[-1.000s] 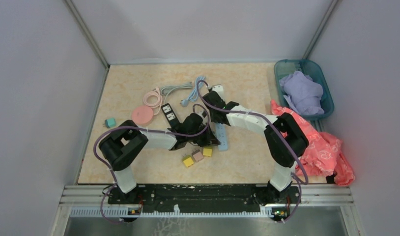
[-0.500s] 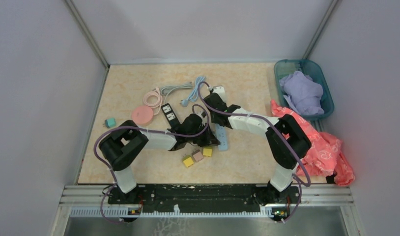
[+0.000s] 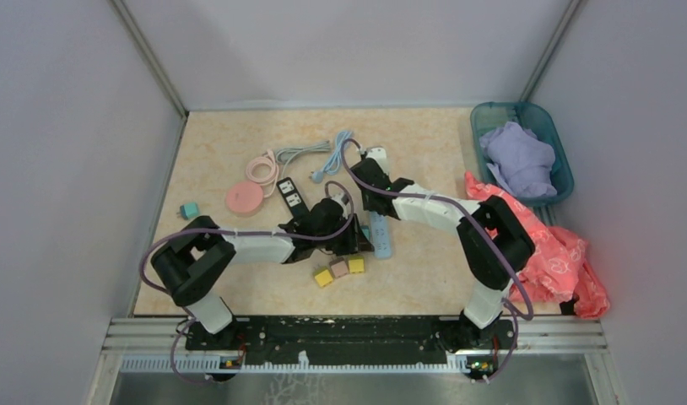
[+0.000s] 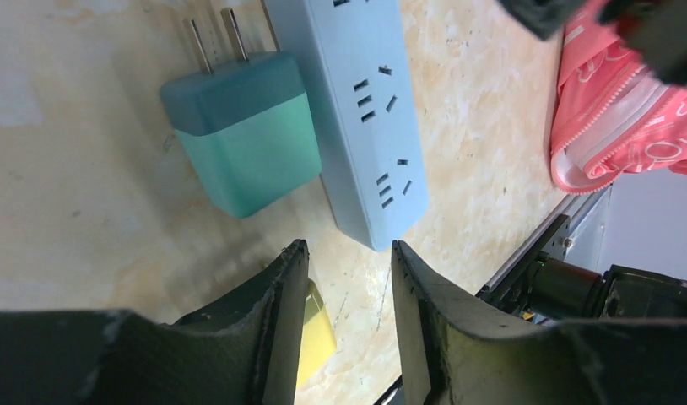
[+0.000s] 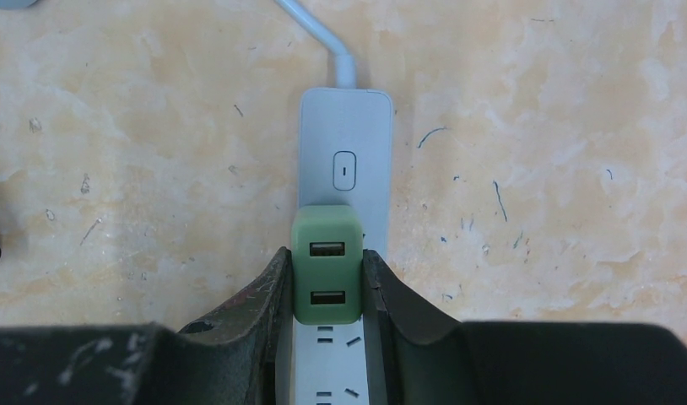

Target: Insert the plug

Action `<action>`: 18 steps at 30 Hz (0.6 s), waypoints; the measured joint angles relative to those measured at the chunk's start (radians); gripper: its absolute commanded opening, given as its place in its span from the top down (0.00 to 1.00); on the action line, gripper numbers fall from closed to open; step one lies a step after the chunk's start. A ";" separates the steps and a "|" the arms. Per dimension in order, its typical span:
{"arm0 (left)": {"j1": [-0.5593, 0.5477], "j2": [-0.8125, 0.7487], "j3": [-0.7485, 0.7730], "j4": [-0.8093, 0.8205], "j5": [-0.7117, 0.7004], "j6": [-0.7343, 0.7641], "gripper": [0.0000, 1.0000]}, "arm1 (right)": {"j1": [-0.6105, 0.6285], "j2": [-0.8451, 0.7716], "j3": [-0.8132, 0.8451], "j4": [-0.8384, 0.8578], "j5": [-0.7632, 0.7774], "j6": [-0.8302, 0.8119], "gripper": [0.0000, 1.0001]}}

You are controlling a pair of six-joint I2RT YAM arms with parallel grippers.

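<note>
A green plug with two USB ports stands on a pale power strip, just below the strip's switch. My right gripper is shut on the plug's sides. In the top view the right gripper hangs over the strip's far half. A teal plug lies flat on the table with its prongs bare, beside the light blue strip. My left gripper is open just short of it, with nothing between its fingers. In the top view the left gripper is by the strip's near end.
Two yellow plugs and a pinkish one lie close to the left gripper. A black power strip, a pink disc, coiled cables and a small teal plug lie left. Blue basket and pink cloth are at right.
My left gripper's jaws have parted, and the left arm's elbow has swung left and toward the near edge. The right gripper has barely moved, still on the green plug.
</note>
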 measured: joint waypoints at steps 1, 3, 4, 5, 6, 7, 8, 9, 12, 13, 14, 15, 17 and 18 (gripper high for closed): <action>0.000 -0.020 -0.006 -0.012 -0.010 0.006 0.50 | 0.000 -0.002 0.000 0.000 -0.002 0.000 0.72; 0.000 -0.062 -0.014 -0.034 -0.032 0.019 0.48 | -0.002 -0.004 0.000 -0.001 -0.010 0.000 0.66; 0.000 -0.077 -0.017 -0.042 -0.041 0.026 0.47 | -0.005 -0.006 0.000 -0.002 -0.016 -0.001 0.63; 0.000 -0.098 -0.021 -0.052 -0.056 0.034 0.46 | -0.007 -0.008 0.000 -0.001 -0.027 0.000 0.61; 0.000 -0.113 -0.023 -0.061 -0.069 0.040 0.44 | -0.008 -0.008 -0.001 0.001 -0.038 0.000 0.58; 0.000 -0.130 -0.025 -0.074 -0.085 0.049 0.43 | -0.010 -0.008 -0.003 -0.001 -0.053 -0.001 0.54; 0.000 -0.143 -0.025 -0.085 -0.097 0.056 0.42 | -0.013 -0.008 -0.005 -0.005 -0.064 0.000 0.50; 0.000 -0.157 -0.026 -0.100 -0.113 0.066 0.40 | -0.013 -0.010 -0.010 -0.005 -0.074 -0.001 0.46; 0.000 -0.182 -0.026 -0.127 -0.153 0.099 0.36 | -0.014 -0.041 -0.043 -0.003 -0.104 -0.005 0.37; 0.001 -0.186 -0.026 -0.135 -0.165 0.111 0.34 | -0.014 -0.065 -0.058 -0.002 -0.113 -0.011 0.35; 0.003 -0.188 -0.026 -0.142 -0.172 0.125 0.33 | -0.014 -0.095 -0.075 -0.002 -0.119 -0.014 0.33; 0.006 -0.189 -0.026 -0.150 -0.179 0.140 0.32 | -0.014 -0.128 -0.089 0.000 -0.123 -0.017 0.31; 0.014 -0.189 -0.026 -0.159 -0.185 0.176 0.29 | -0.014 -0.193 -0.114 0.010 -0.128 -0.027 0.27; 0.017 -0.189 -0.026 -0.162 -0.188 0.196 0.29 | -0.014 -0.225 -0.127 0.021 -0.131 -0.031 0.25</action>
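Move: The green plug is between the right fingers, over the blue power strip's first socket. The strip's middle lies about 4 cm back of that hand and 3 cm below, and the teal plug beside it about 6 cm back, 3 cm left and 4 cm lower. From the left hand, already opening, the teal plug is roughly 3 cm ahead, 1 cm left; the strip's middle is 6 cm ahead, 2 cm right; the nearest yellow plug is 5 cm back, 3 cm left. All three lie about 3 cm below it. The right fingers spread and let go of the green plug, with the hand nearly still at first, then lifting about 4 cm and drawing back some 3 cm off the strip. Meanwhile the left hand, opening wider, backs off leftward about 5 cm from the strip, rising 3 cm before easing down slightly, drifting forward and tilting some 15 degrees. ##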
